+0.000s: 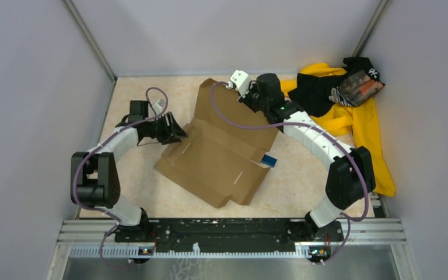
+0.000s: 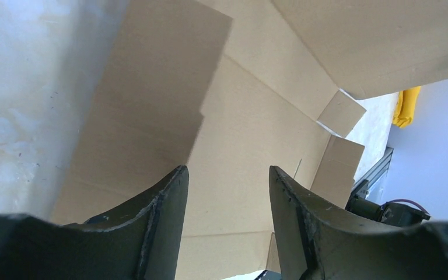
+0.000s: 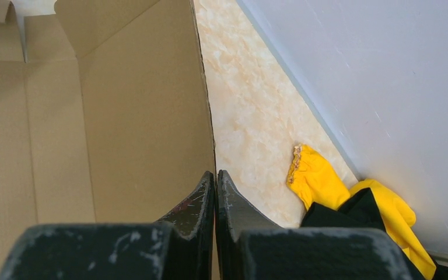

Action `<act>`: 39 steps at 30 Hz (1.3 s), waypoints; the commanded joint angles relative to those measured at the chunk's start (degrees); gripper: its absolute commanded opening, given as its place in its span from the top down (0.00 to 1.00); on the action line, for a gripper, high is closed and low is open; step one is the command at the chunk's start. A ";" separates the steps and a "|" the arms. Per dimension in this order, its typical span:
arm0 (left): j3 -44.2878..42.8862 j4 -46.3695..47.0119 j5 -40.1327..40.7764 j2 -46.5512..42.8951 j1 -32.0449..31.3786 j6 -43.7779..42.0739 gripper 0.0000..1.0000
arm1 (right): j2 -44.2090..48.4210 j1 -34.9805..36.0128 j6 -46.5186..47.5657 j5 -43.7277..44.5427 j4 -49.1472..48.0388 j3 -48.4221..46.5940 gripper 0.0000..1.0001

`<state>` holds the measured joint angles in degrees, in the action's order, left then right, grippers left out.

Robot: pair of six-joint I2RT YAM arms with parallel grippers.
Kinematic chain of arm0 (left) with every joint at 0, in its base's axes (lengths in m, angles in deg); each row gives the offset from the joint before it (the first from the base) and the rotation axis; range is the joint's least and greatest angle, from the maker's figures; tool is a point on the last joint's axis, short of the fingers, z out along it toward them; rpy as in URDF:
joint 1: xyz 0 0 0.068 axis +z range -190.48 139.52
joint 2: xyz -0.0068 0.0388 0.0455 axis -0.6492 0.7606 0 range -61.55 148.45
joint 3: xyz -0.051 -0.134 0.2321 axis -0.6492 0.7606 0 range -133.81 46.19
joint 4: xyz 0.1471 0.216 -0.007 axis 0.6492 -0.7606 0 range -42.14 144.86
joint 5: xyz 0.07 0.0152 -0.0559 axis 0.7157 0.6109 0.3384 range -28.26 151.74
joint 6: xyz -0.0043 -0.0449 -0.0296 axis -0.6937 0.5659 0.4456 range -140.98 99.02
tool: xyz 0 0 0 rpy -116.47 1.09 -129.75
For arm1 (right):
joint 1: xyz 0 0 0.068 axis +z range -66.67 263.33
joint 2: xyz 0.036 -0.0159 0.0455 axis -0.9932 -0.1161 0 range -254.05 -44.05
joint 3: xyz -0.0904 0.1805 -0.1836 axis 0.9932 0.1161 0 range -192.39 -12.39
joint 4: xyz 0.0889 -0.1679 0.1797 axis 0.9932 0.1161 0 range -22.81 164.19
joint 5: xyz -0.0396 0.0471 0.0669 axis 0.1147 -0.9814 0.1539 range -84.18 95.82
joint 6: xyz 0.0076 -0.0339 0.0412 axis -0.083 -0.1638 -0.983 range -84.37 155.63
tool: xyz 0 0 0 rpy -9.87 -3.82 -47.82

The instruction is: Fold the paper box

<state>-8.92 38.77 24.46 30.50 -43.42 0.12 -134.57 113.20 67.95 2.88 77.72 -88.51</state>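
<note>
The paper box [image 1: 219, 157] is a flat brown cardboard sheet with flaps, lying mid-table. Its far panel [image 1: 221, 102] is tilted up. My right gripper [image 1: 246, 99] holds that panel's right edge. In the right wrist view the fingers [image 3: 215, 173] are pressed together with the cardboard edge [image 3: 140, 105] running down between them. My left gripper [image 1: 175, 133] hovers at the sheet's left edge. In the left wrist view it is open [image 2: 227, 170], with the cardboard [image 2: 251, 116] showing in the gap and nothing gripped.
A small blue block [image 1: 269, 160] lies at the sheet's right edge. A yellow-and-black cloth pile [image 1: 350, 111] fills the back right corner, close to the right arm, and shows in the right wrist view [image 3: 318, 181]. Grey walls enclose the table on the left, back and right.
</note>
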 commanded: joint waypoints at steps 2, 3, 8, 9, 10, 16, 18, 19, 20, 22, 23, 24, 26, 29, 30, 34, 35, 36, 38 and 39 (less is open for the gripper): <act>-3.72 -3.10 1.02 -6.46 -0.40 -1.24 0.39 | -1.57 0.20 -2.88 -1.74 -5.00 -4.61 1.00; -4.78 -4.43 1.66 -7.13 -0.40 -1.28 0.37 | -2.38 0.07 -4.60 -0.34 -5.01 -6.11 1.00; -8.38 -9.95 7.13 -11.22 -0.40 -2.10 0.30 | -6.48 -3.08 -15.10 1.22 2.15 -14.90 1.00; -8.69 -10.66 8.44 -12.67 -0.40 -2.05 0.28 | -6.87 -4.05 -17.02 0.90 3.84 -15.89 1.00; -8.81 -11.09 9.50 -13.71 -0.40 -1.96 0.26 | -7.00 -5.16 -18.91 0.92 4.84 -15.94 1.00; -8.74 -15.90 16.82 -18.80 -0.40 -1.93 0.01 | -6.39 -13.10 -28.64 -3.43 9.21 -11.55 1.00; -7.47 -16.41 19.52 -19.84 -0.40 -1.76 0.01 | -5.69 -14.87 -29.38 -4.61 9.29 -8.86 1.00; -6.61 -16.40 20.75 -20.06 -0.40 -1.46 0.01 | -5.52 -15.23 -29.48 -4.59 9.55 -7.65 1.00; -5.91 -16.50 21.75 -20.12 -0.40 -1.11 0.01 | -5.55 -15.51 -29.58 -4.50 10.13 -6.78 1.00; -4.21 -16.43 24.34 -20.03 -0.40 -0.37 0.01 | -5.46 -15.94 -29.78 -5.14 10.64 -4.86 1.00; -3.23 -15.85 24.87 -20.02 -0.40 -0.04 0.01 | -5.42 -16.16 -30.03 -5.33 10.66 -3.92 1.00; -2.26 -15.04 25.23 -19.94 -0.40 0.22 0.01 | -5.35 -16.33 -30.31 -5.59 10.73 -2.90 1.00; -0.25 -13.13 25.71 -19.58 -0.40 0.95 0.01 | -5.20 -16.82 -31.07 -6.48 10.43 -0.99 1.00; 2.28 -10.97 27.98 -18.56 -0.40 2.25 0.01 | -5.37 -17.77 -32.67 -7.92 9.98 1.34 1.00; 2.84 -10.63 29.51 -18.33 -0.38 2.50 0.01 | -5.54 -18.21 -33.59 -8.55 9.97 1.90 1.00; 4.96 -9.15 35.88 -18.93 -0.40 2.84 0.01 | -6.29 -19.62 -35.03 -9.74 9.51 4.05 1.00; 5.39 -8.68 36.61 -19.12 -0.40 3.03 0.01 | -6.62 -20.00 -35.37 -9.86 9.29 4.56 1.00; 6.07 -8.12 36.73 -19.14 -0.40 3.22 0.01 | -6.91 -20.33 -35.76 -9.99 9.17 4.91 1.00; 6.23 -8.64 39.86 -18.70 -0.40 3.75 0.01 | -7.52 -21.29 -36.35 -10.46 8.61 5.94 1.00; 6.39 -8.79 40.52 -18.31 -0.40 3.62 0.01 | -7.75 -21.67 -36.62 -10.58 8.41 6.32 1.00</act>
<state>-3.22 27.86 59.06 12.21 -43.42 2.65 -141.98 93.18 33.48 -6.04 87.97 -83.29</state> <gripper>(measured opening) 0.987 0.008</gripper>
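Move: The right hand still pinches the raised far-right panel of the paper box by its edge; the middle of the box's main panel lies about 19 cm back and 10 cm to its left, roughly 22 cm below. On that same low level, the blue block lies 19 cm back and 10 cm to its right, and the tip of a yellow sleeve 8 cm ahead and 15 cm to its right. From the left hand the panel's middle is about 10 cm back, 9 cm right and 8 cm down. Keeping its shut pinch on the panel edge, the right hand first goes about 5 cm forward, then swings right and comes down and back, ending some 12 cm to the right and 13 cm lower, the fingers tipping steeply down and the hand turning clockwise. Meanwhile the left hand lifts about 11 cm clear of the box, opens its fingers wide, drifts left to about 10 cm and slightly back, turns counter-clockwise and sinks again to nearly its old height, open above the box's left edge. ##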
